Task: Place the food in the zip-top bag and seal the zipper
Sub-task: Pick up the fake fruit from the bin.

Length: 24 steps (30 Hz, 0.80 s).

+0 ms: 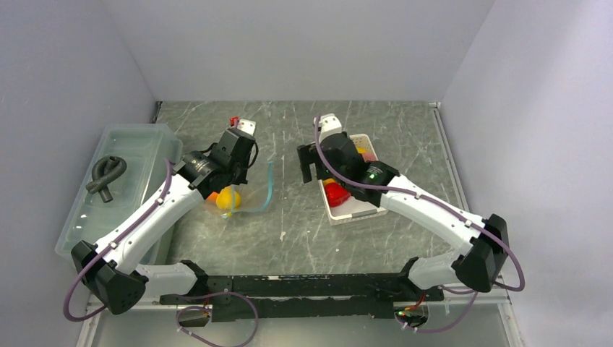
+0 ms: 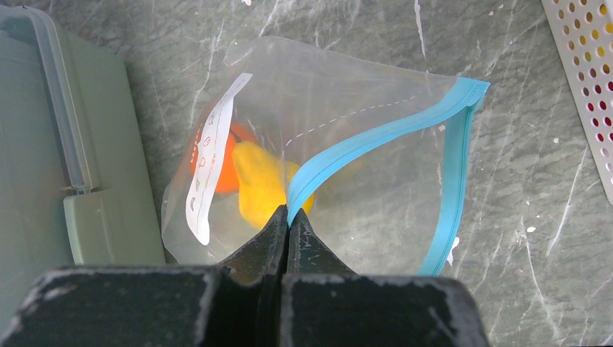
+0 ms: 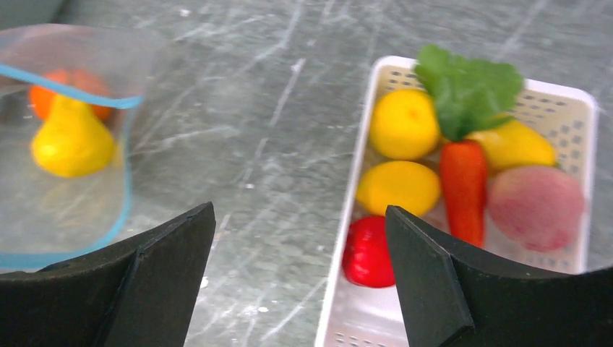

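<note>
The clear zip-top bag (image 2: 347, 108) lies on the table with its mouth held open, and a yellow fruit (image 2: 260, 188) and an orange fruit (image 2: 228, 170) rest inside it. My left gripper (image 2: 289, 213) is shut on the teal-blue zipper (image 2: 376, 137) at the raised upper edge of the mouth. More food sits in the white basket (image 3: 376, 94): two yellow round fruits (image 3: 403, 123), a red pepper (image 3: 369, 249), an orange carrot (image 3: 463, 184), a green leafy piece (image 3: 470, 87) and a pink fruit (image 3: 535, 206). My right gripper (image 3: 300, 210) hangs open over the basket's left rim, holding nothing.
A large translucent bin (image 1: 116, 181) with a dark hose in it stands at the left, close to the bag (image 1: 238, 199). The basket (image 1: 354, 210) sits right of centre under my right arm. Grey walls enclose the table on three sides.
</note>
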{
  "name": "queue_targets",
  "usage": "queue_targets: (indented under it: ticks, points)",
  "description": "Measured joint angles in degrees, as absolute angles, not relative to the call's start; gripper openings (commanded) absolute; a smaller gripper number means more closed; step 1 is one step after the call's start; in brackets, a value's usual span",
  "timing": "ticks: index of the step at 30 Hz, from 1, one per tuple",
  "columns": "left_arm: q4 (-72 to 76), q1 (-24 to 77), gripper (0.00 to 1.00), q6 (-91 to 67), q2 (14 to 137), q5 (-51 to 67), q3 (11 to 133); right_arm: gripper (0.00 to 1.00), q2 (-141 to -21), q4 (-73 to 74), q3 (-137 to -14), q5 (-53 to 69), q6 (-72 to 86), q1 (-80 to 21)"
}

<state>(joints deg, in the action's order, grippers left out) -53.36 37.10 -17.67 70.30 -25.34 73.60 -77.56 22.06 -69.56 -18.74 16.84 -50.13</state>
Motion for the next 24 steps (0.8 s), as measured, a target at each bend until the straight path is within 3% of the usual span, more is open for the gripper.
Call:
queue_targets:
  ticks: [12, 24]
  points:
    - [-53.4, 37.1, 0.0, -17.6, 70.3, -25.3, 73.6, 0.95, -76.1, 26.8, -65.1, -24.5, 13.9, -38.8]
    - [-53.4, 37.1, 0.0, -17.6, 70.3, -25.3, 73.6, 0.94, -84.7, 27.1, -65.1, -28.6, 13.9, -31.3]
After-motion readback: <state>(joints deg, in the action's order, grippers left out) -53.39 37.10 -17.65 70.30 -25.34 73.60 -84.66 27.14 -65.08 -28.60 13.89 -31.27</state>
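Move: The peach in the bin lies about 17 cm to the right of my right hand, some 11 cm farther out and 17 cm below. The carrot is about 4 cm left of the peach and 3 cm nearer me; the red pepper is about 8 cm left and 9 cm nearer; the long yellow fruit is 6 cm beyond it and 2 cm left. From my left hand the peach is some 37 cm to the right and 12 cm ahead. I sweep my right hand about 15 cm to the right, back over the bin, sinking some 8 cm and reaching a little forward towards the peach, with the descent steepening late on. I turn the wrist roughly 25 degrees clockwise, letting its left side dip, and keep the fingers wide open and empty. My left hand stays still, pinching the bag's blue zipper edge. ##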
